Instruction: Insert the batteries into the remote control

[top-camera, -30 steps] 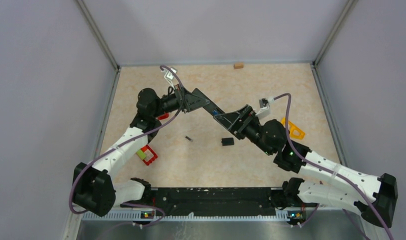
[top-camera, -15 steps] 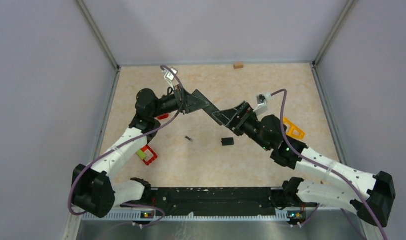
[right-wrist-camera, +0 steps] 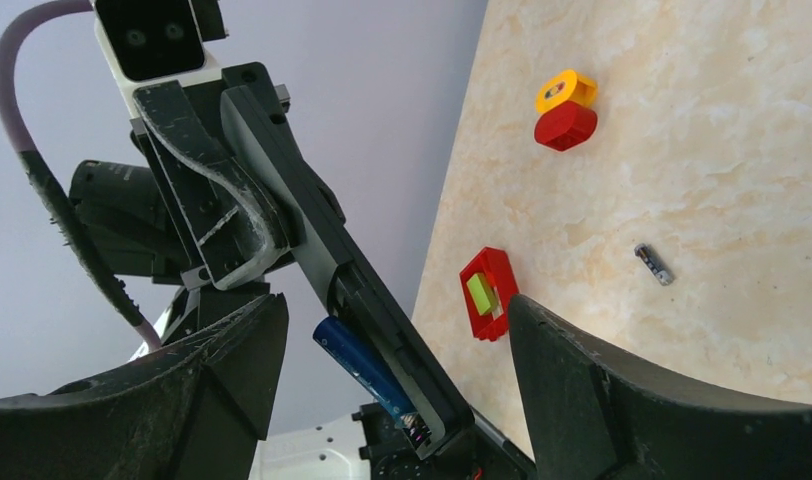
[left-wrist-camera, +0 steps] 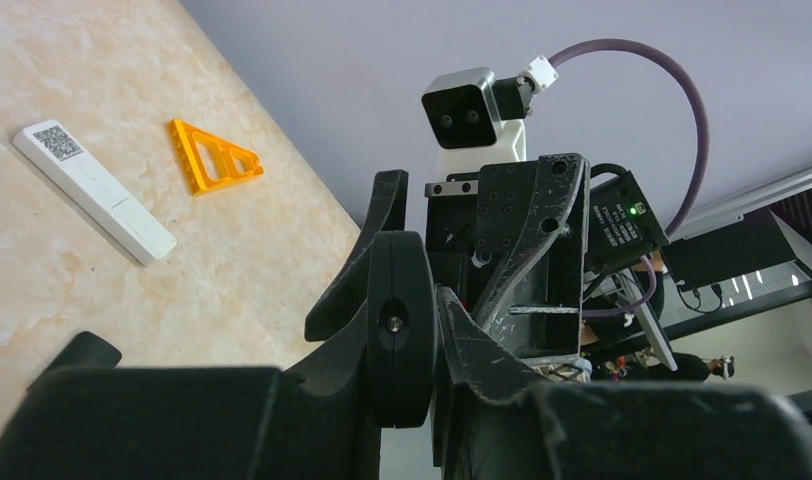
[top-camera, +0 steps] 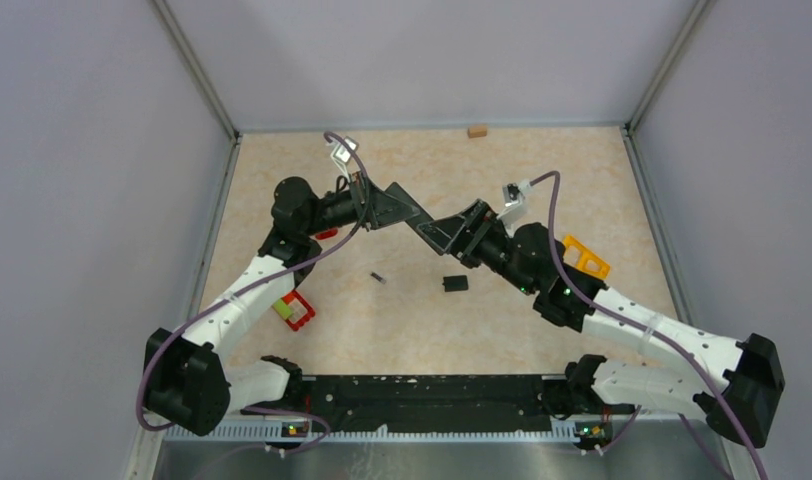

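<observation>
My left gripper [top-camera: 394, 207] is shut on the remote control [top-camera: 430, 226], a slim black bar held above the table; it shows end-on in the left wrist view [left-wrist-camera: 402, 330]. In the right wrist view the remote control [right-wrist-camera: 382, 300] has its compartment open. A blue battery [right-wrist-camera: 365, 370] sits slanted there, its upper end sticking out. My right gripper [right-wrist-camera: 394, 320] is open, its fingers either side of the remote's end and touching nothing. It meets the remote in the top view [top-camera: 452, 229]. A dark battery [top-camera: 378, 277] lies on the table.
A small flat black square piece [top-camera: 455, 284] lies mid-table. A red frame with a green block [top-camera: 293, 310] sits at the left and an orange triangle [top-camera: 585, 257] at the right. A wooden block [top-camera: 476, 130] rests by the back wall. A white remote [left-wrist-camera: 92, 190] lies on the table.
My right arm has moved slightly left, bringing its open gripper closer around the end of the remote. My left gripper has kept hold of the remote in nearly the same place.
</observation>
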Tool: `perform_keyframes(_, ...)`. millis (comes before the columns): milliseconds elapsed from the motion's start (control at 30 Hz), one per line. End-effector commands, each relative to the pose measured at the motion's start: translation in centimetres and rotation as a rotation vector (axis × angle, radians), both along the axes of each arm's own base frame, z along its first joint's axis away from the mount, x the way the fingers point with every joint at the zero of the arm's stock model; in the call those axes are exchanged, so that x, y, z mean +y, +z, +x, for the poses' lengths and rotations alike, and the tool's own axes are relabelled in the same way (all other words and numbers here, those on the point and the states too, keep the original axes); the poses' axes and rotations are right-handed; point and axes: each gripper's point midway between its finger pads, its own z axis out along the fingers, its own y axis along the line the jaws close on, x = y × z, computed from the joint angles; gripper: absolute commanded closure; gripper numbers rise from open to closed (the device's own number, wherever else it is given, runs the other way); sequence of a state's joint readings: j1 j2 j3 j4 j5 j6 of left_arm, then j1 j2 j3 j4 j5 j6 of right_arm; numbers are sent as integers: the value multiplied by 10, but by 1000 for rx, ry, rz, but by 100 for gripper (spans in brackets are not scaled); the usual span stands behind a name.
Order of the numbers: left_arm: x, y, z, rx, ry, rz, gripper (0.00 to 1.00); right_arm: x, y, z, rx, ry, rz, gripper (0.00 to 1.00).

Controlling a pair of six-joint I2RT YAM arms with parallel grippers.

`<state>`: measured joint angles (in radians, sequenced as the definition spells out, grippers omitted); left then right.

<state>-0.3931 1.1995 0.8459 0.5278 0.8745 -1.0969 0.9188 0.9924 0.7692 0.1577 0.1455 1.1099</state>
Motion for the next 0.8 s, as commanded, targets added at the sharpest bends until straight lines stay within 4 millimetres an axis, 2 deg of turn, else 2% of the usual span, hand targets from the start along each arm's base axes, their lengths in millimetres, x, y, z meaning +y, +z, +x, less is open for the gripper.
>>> perform_keyframes(0, 3, 11, -5, -67, -7, -8, 100, 2, 36, 4, -62, 11, 57, 20)
perform_keyframes(767, 3, 11, -4, -75, -1, -5, 100, 4, 28, 4, -30, 24, 83, 45)
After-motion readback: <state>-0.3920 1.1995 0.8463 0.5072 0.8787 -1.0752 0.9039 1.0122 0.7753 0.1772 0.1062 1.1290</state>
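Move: The blue battery lying in the held black remote is almost between the right hand's open fingers, about 1 cm ahead and 1 cm left of their midpoint, at about the same height. On the table some 30 cm below that hand are the black cover, about 5 cm to its right and 1 cm ahead, and the loose battery, roughly 12 cm left and 3 cm ahead. From the left hand the blue battery is about 3 cm back, 4 cm right and 3 cm lower. The right hand stays nearly in place at the battery end of the remote, easing barely half a centimetre left with its wrist steady, while its wide-open fingers close by roughly a third of their gap, drawing in from both sides of the blue battery but remaining well apart. The left hand keeps its grip on the remote and holds it out steady, with no turn worth the name; whether a right finger already touches the battery or the remote's edge can't be made out. ##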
